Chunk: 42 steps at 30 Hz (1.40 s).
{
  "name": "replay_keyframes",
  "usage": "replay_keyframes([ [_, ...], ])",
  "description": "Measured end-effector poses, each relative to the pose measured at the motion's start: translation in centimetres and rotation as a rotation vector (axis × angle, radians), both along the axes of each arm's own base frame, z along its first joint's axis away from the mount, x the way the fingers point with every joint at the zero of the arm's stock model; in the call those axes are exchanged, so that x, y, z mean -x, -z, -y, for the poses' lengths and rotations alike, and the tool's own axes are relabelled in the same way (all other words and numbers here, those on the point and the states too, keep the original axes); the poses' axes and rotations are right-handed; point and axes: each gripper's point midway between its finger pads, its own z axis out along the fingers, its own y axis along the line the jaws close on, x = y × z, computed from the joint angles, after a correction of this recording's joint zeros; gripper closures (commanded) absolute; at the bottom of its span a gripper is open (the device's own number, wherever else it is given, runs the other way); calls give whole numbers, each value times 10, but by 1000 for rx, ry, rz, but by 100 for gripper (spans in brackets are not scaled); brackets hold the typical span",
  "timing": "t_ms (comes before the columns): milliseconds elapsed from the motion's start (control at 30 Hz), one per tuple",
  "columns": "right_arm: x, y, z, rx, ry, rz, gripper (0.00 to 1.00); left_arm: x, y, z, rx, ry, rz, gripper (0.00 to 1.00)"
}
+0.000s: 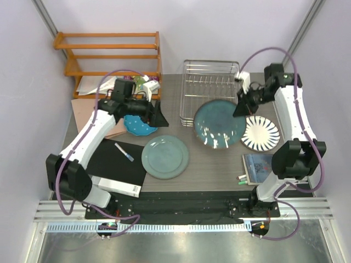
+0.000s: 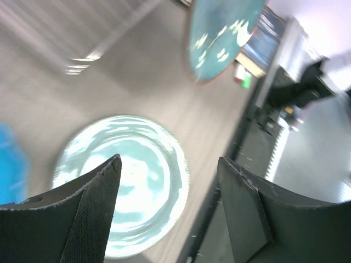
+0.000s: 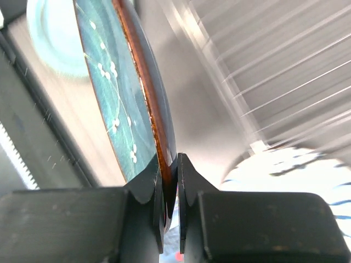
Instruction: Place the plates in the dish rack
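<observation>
My right gripper (image 1: 240, 108) (image 3: 171, 161) is shut on the brown rim of the dark teal plate (image 1: 219, 124) (image 3: 109, 82). The plate is tilted up in front of the dish rack (image 1: 211, 82) (image 3: 274, 55) and overlaps the rack's front edge. The striped plate (image 1: 260, 133) (image 3: 285, 170) lies flat to its right. My left gripper (image 1: 162, 115) (image 2: 170, 163) is open and holds nothing, above the table between the blue dotted plate (image 1: 140, 125) (image 2: 8, 164) and the grey-green plate (image 1: 165, 156) (image 2: 126, 181). The teal plate (image 2: 219, 33) also shows at the top of the left wrist view.
An orange wooden shelf (image 1: 109, 55) stands at the back left. A black mat (image 1: 115, 161) with a marker (image 1: 124, 152) and a white box (image 1: 118, 186) lies front left. Books lie front right.
</observation>
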Motion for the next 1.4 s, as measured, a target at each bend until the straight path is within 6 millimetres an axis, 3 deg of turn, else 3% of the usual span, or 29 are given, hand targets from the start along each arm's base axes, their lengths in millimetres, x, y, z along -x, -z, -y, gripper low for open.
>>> replay_keyframes([
  [133, -42, -70, 1, -21, 59, 157, 99, -15, -12, -26, -35, -86, 62, 29],
  [267, -82, -116, 10, -79, 257, 227, 99, -31, 4, -37, -120, -176, 64, 38],
  [300, -91, -120, 15, -85, 320, 236, 99, -39, 11, -41, -153, -214, 59, 43],
  [333, -99, -122, 20, -84, 371, 244, 99, -44, 16, -43, -171, -238, 50, 60],
  [367, -112, -124, 26, -80, 442, 262, 99, -50, 21, -46, -196, -264, 43, 69],
  [400, -123, -123, 31, -70, 506, 281, 99, -58, 26, -49, -221, -289, 34, 94],
  [433, -134, -122, 36, -58, 555, 301, 99, -67, 31, -51, -246, -315, 28, 100],
  [600, -176, -111, 62, 11, 833, 384, 99, -112, 55, -53, -316, -406, -32, 100],
  [733, -201, -110, 82, 68, 1024, 463, 99, -119, 79, -59, -346, -446, -106, 100],
  [833, -220, -112, 92, 145, 1122, 543, 99, -124, 85, -68, -383, -515, -119, 100],
  [967, -241, -110, 94, 240, 1189, 637, 99, -139, 92, -83, -463, -635, -121, 100],
  [1200, -241, -102, 85, 386, 1218, 696, 99, -159, 109, -102, -556, -769, -132, 100],
  [1400, -236, -103, 97, 455, 1268, 722, 99, -164, 106, -113, -587, -856, -132, 100],
])
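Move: The right hand holds the dark teal plate; the dish rack's middle is about 24 cm ahead of this hand, 12 cm left and 14 cm below. The striped plate is 8 cm ahead, 12 cm right. The left hand is empty; the blue dotted plate lies 20 cm ahead, 12 cm left and 21 cm down. The pale green plate is almost straight below the left hand, 2 cm right; the pink board lies 21 cm left of the blue plate. Still pinching the dark teal plate's rim, the right hand carries it some 24 cm forward, rising early by 12 cm and drifting 10 cm right, high beside the rack's right side, turning clockwise some 70 degrees as the fingers tip up. The left hand travels forward, left and down towards the blue dotted plate, shutting its empty fingers and swinging them to point steeply down, stopping short of touching. ##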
